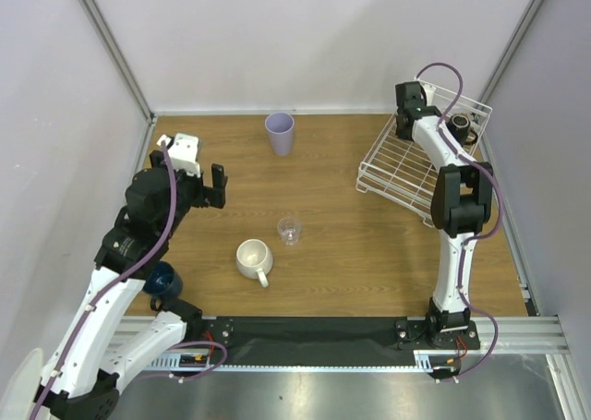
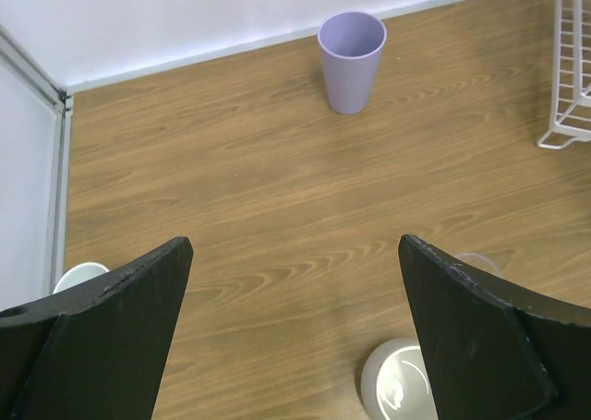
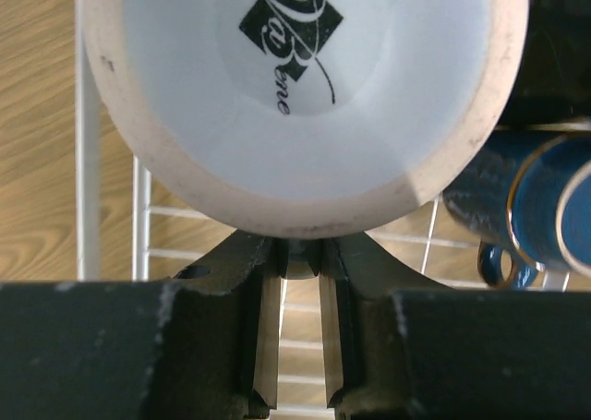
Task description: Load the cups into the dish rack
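Note:
My right gripper is shut on a pale blue-white mug, pinching a part at its lower edge. The mug's logo face fills the right wrist view above the wires of the dish rack. A navy cup with a gold rim and a black mug lie in the rack beside it. From above, that gripper hangs over the far left corner of the rack, near the black mug. On the table stand a lavender tumbler, a clear glass and a cream mug. My left gripper is open and empty above the wood.
A dark blue cup sits partly under my left arm near the table's front left. The left wrist view shows the tumbler ahead, the cream mug by the right finger, a rack corner, and a white round rim at left.

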`<action>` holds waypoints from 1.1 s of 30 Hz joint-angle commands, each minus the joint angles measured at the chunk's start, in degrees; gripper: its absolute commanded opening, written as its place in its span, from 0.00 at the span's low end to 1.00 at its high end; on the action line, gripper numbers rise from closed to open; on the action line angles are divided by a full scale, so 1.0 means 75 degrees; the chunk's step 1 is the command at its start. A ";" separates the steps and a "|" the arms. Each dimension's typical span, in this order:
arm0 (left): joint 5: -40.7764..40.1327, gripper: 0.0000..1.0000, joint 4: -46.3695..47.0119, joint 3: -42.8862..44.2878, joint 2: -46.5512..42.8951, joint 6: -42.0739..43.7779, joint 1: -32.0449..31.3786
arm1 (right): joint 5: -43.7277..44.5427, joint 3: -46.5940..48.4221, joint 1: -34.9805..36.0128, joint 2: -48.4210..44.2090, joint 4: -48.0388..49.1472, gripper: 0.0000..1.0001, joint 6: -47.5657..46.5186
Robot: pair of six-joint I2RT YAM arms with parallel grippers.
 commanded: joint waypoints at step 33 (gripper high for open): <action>-0.0832 1.00 -0.2252 0.1605 0.0916 -0.1815 0.0213 | 0.0348 0.1924 -0.0344 0.1571 0.0283 0.68 0.0174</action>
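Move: The right hand already grips the light-blue cup by its handle; the spot for it, in the rack's far left corner, lies about 10 cm ahead of this hand, 6 cm to its right and 3 cm below. In the rack, the black mug is some 13 cm to the right and 2 cm ahead, the blue mug about 10 cm right and 6 cm back, both a little lower. From the idle left hand that corner is roughly 38 cm ahead, 62 cm right and 22 cm down. The right hand carries the light-blue cup forward and down, with some drift right (about 5 cm each forward and down, 3 cm right), into the rack's far left corner beside the black mug, its wrist attitude almost unchanged. There it stops and, staying in place, opens its fingers from nearly shut to about two-thirds, letting go of the handle, which is left between the pads. ##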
